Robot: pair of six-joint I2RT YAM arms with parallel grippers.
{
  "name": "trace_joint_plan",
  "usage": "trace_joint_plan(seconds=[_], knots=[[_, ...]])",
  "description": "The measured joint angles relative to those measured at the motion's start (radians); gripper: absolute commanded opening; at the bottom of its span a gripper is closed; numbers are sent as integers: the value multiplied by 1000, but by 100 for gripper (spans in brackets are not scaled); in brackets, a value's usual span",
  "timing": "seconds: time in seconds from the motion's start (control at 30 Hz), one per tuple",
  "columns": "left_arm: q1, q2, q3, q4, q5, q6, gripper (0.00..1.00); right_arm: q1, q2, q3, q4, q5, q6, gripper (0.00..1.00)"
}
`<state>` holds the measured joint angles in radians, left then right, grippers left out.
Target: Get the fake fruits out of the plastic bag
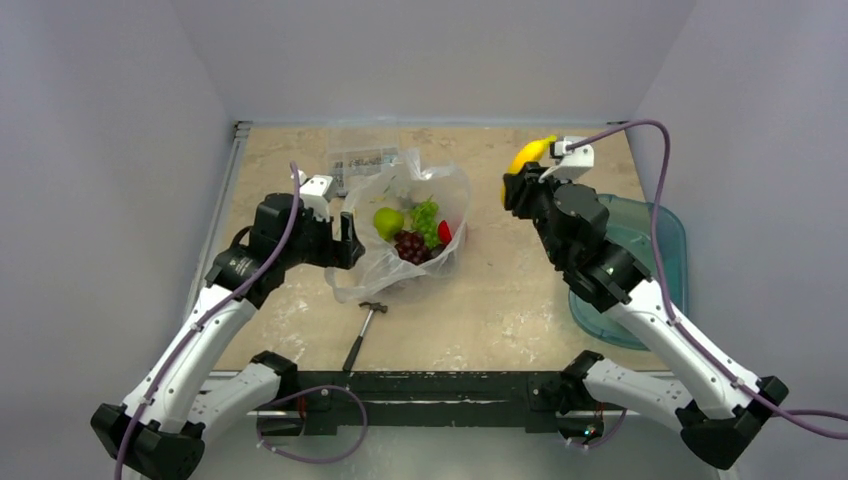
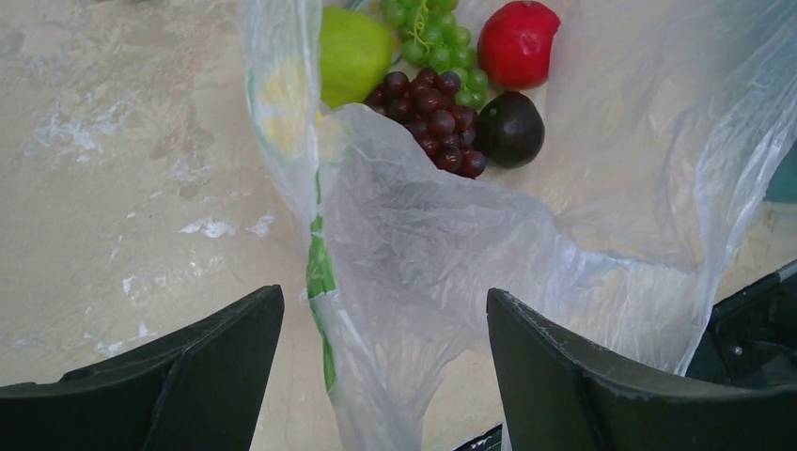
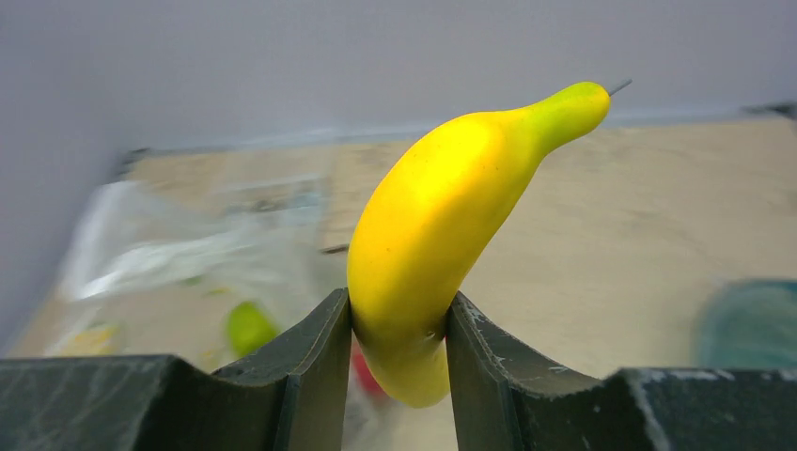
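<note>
The plastic bag (image 1: 368, 272) lies open mid-table. Inside it are a green apple (image 2: 352, 52), green grapes (image 2: 434, 33), dark purple grapes (image 2: 430, 117), a red fruit (image 2: 519, 42) and a dark plum (image 2: 510, 129). My left gripper (image 1: 350, 240) is at the bag's left side. Its jaws stand wide open, and a gathered fold of the bag (image 2: 423, 244) runs loose between them. My right gripper (image 1: 515, 185) hangs in the air right of the bag, shut on the lower end of the yellow banana (image 3: 451, 216), which points up and away.
A hammer (image 1: 362, 335) lies on the table in front of the bag. A clear box of small parts (image 1: 362, 160) sits behind the bag. A teal bin (image 1: 635, 225) stands at the right edge, under my right arm.
</note>
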<state>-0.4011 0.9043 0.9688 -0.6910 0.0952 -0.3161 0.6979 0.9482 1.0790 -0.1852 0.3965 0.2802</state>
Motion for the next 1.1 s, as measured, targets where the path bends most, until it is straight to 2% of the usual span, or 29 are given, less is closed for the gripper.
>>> trace_joint_plan(seconds=[0.13,0.27,0.37,0.47,0.67,0.83,0.93,1.1], knots=[[0,36,3,11,51,40,45,-85,53,1,-104,310,17,0],[0,89,11,18,73,86,30,-270,134,-12,-212,433,68,0],[0,107,11,16,78,118,23,-410,182,-53,-261,456,102,0],[0,105,11,16,77,146,18,-495,280,-56,-319,449,150,0],[0,59,6,21,47,197,10,-571,526,-51,-351,399,183,0],[0,-28,-35,39,22,208,8,-598,694,-19,-386,388,198,0],[0,-35,-36,46,22,208,7,-621,712,-19,-376,359,199,12],[0,-32,-36,47,27,205,5,-656,716,-23,-338,310,198,45]])
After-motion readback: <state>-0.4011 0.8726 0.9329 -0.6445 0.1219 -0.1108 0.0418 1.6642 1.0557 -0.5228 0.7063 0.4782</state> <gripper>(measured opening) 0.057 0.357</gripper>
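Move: The right hand already holds the banana. The basin it goes to lies about 34 cm to its right, some 2 cm nearer the base and 32 cm below; the open bag is 19 cm left, 6 cm ahead, equally low. For the left hand, the bag's rim stands almost between its open fingers, 1 cm ahead, 1 cm right and 2 cm below. The pear is about 15 cm ahead, 7 cm right; the red grapes 10 ahead, 13 right. The left fingers close from wide open to nearly shut and pinch the bag's rim, the hand dipping about 2 cm, turning slightly clockwise and coming back up. Meanwhile the right arm, keeping its grip on the banana, sweeps some 25 cm right away from the bag while sinking, then goes on down into the basin, about 30 cm lower in all, swinging clockwise and tipping its fingers down by about 50 degrees. ##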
